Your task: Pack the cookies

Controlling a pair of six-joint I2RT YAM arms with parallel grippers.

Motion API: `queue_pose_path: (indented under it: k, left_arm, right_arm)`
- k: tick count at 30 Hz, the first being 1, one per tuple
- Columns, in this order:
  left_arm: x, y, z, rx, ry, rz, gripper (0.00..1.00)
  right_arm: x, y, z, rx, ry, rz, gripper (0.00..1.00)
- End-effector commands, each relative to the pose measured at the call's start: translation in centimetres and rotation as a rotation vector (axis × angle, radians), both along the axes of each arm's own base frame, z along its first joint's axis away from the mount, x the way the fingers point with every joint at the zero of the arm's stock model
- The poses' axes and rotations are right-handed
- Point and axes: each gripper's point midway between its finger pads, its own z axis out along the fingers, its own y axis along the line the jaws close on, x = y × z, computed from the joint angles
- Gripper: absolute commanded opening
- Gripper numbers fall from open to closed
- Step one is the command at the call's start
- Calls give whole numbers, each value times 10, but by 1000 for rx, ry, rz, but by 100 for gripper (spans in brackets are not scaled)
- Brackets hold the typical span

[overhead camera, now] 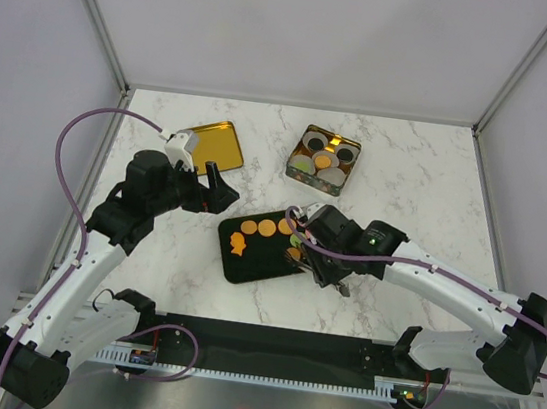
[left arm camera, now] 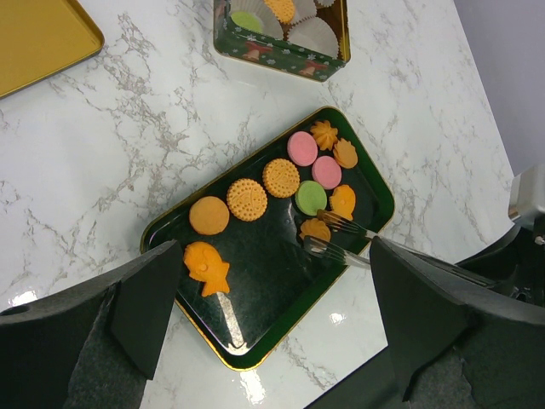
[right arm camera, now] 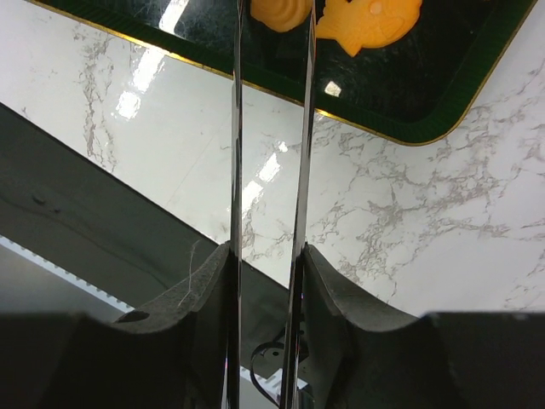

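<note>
The cookies, orange, pink and green, lie on a black gold-rimmed tray; an orange fish cookie lies apart at its left end. My right gripper is shut on a pair of metal tongs. The tong tips stand apart on either side of a small orange cookie at the tray's right end; whether they pinch it I cannot tell. My left gripper hovers open and empty by the tray's far left corner. A green tin with paper liners holds a few cookies.
A gold lid lies at the back left, beside the left wrist. The tin stands just beyond the tray. The black base rail runs along the table's near edge.
</note>
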Motion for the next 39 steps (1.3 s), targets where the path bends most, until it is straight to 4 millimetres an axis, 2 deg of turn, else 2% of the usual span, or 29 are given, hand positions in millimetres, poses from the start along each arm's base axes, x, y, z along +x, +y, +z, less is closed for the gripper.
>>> queue_pose_path:
  k: [1, 8, 14, 16, 20, 21, 23, 31, 35, 39]
  left_arm:
    - [3, -3, 20, -12, -60, -17, 99]
    - [2, -3, 20, -12, -58, -19, 99]
    - [2, -3, 20, -12, -59, -19, 99]
    - [2, -3, 21, -13, -61, -19, 99]
    - [2, -3, 22, -13, -66, -18, 99]
    - [2, -3, 21, -12, -63, -18, 99]
    - [2, -3, 23, -13, -68, -18, 99]
    - [1, -3, 23, -15, -68, -17, 99]
    - [1, -3, 24, -16, -68, -20, 99]
    - [1, -3, 23, -17, -67, -19, 99]
  right_arm:
    - [16, 7, 32, 51, -99, -29, 36]
    - [32, 10, 58, 76, -178, -69, 36]
    - [67, 9, 75, 67, -274, -149, 36]
    - [79, 12, 74, 90, -270, -171, 36]
    - [76, 15, 64, 82, -240, -157, 36]
    - [75, 12, 63, 80, -242, -162, 30]
    - [74, 9, 62, 75, -246, -163, 28]
    - [81, -1, 69, 69, -270, -188, 31]
    - [101, -11, 82, 69, -308, -229, 32]
    - [143, -32, 89, 41, -370, -345, 33]
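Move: The empty paper cup at the box's near right corner lies about 30 cm ahead of the right hand, 1 cm left and 10 cm below; the box's orange cookie sits about 4 cm beyond and 2 cm left of that cup. The swirl cookie, between the tong tips, is roughly 7 cm ahead, 8 cm left and 10 cm down, with the fish cookie about 3 cm farther out and 4 cm to its right. From the left hand, the cup is some 19 cm ahead, 24 cm right and 20 cm below. The swirl cookie, still pinched between the tong tips, is lifted out of the tray by the right hand and carried towards the empty cup: up about 6 cm and forward about 10, with a brief halt partway, then on forward and a little right. The hand tips its fingers outward and turns clockwise, each about 15 degrees, keeping its grip on the tongs. ##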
